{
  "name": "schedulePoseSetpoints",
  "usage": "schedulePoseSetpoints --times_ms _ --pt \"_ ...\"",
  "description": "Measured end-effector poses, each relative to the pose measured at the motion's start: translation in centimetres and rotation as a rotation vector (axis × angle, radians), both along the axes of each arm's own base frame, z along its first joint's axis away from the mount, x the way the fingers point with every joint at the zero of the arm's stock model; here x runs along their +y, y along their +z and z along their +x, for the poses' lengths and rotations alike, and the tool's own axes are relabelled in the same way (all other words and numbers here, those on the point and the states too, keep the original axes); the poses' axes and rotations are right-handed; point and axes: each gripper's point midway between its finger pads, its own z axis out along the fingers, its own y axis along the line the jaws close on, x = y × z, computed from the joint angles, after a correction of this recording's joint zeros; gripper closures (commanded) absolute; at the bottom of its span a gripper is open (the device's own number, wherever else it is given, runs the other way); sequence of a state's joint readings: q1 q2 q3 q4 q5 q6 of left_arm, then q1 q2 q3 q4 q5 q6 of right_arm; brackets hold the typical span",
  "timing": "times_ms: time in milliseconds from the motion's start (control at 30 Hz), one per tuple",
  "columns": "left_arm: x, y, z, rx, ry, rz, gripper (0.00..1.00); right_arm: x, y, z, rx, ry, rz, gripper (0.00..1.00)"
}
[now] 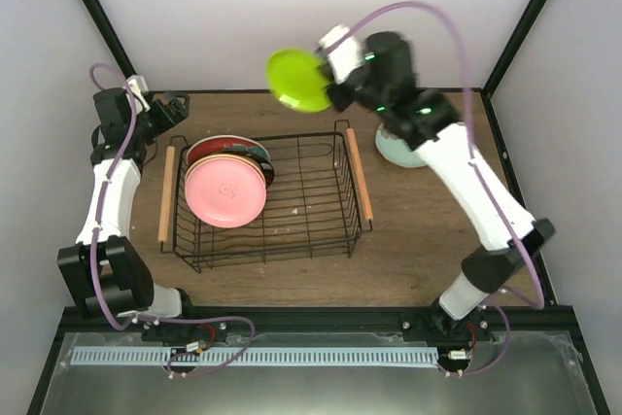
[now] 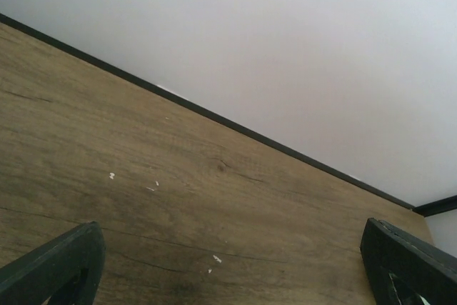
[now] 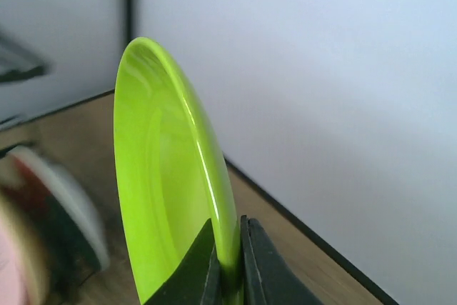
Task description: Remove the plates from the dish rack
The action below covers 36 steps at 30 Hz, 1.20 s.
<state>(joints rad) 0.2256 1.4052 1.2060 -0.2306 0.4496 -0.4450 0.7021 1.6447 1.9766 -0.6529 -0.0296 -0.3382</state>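
Observation:
My right gripper (image 1: 335, 85) is shut on the rim of the small lime green plate (image 1: 299, 79) and holds it high above the far edge of the table, behind the dish rack (image 1: 321, 211). In the right wrist view the plate (image 3: 164, 176) stands on edge between my fingertips (image 3: 230, 273). The pink plate (image 1: 225, 191) leans in the rack's left end, with a red plate (image 1: 216, 146) and others stacked behind it. A mint plate (image 1: 397, 150) lies on the table right of the rack, partly hidden by my right arm. My left gripper (image 1: 175, 107) is open and empty over bare table at the far left.
The rack has wooden rod handles on its left side (image 1: 165, 193) and right side (image 1: 359, 174). White walls with black frame posts (image 1: 97, 7) enclose the table. In the left wrist view only bare wood table (image 2: 214, 198) and the wall show.

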Motion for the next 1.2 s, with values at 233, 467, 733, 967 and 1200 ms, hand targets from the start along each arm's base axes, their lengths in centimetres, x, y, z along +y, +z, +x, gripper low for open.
schedulePoseSetpoints --times_ms 233,467,733,967,1200 --pt "-0.4 0.1 0.0 -0.001 -0.011 0.003 0.0 -19.3 3.1 5.2 0.123 -0.534 0.281 0.99" --pt "-0.9 0.0 0.0 -0.001 -0.024 0.007 0.0 -31.1 -13.1 4.1 0.587 -0.927 0.395 0.99" --pt "-1.2 -0.2 -0.1 0.006 -0.035 0.017 0.0 -31.9 -26.8 -4.2 1.004 -1.053 0.493 0.99" --pt "-1.4 -0.4 0.0 0.013 -0.041 0.019 0.0 -31.5 -31.2 -6.5 1.093 -1.083 0.529 0.99" --pt "-1.5 -0.4 0.0 0.013 -0.043 0.019 0.0 -32.3 -34.7 -8.2 1.144 -1.15 0.534 0.99"
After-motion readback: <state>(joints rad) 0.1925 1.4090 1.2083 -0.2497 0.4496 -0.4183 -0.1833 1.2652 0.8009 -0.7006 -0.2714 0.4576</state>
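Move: On the bare wood right of the dish rack lies the spot the green plate, pinched in the right hand, is taken to: about 26 cm right of that hand, 8 cm back, some 40 cm below. The mint plate lies about 16 cm beyond that spot; the rack's right handle is roughly 15 cm left of the spot and 3 cm farther out, 30 cm below the hand. From the left hand, the spot is some 62 cm right, 16 back and 26 below. Swinging the right hand about 32 cm right, first arcing forward and slightly up, then sinking some 35 cm net and drawing back, carries the green plate over to the open wood on the near side of the mint plate. The wrist turns clockwise as it goes and tips the fingers to point mostly down; they keep their pinch on the rim, and the hand is still sinking more slowly at the end. ##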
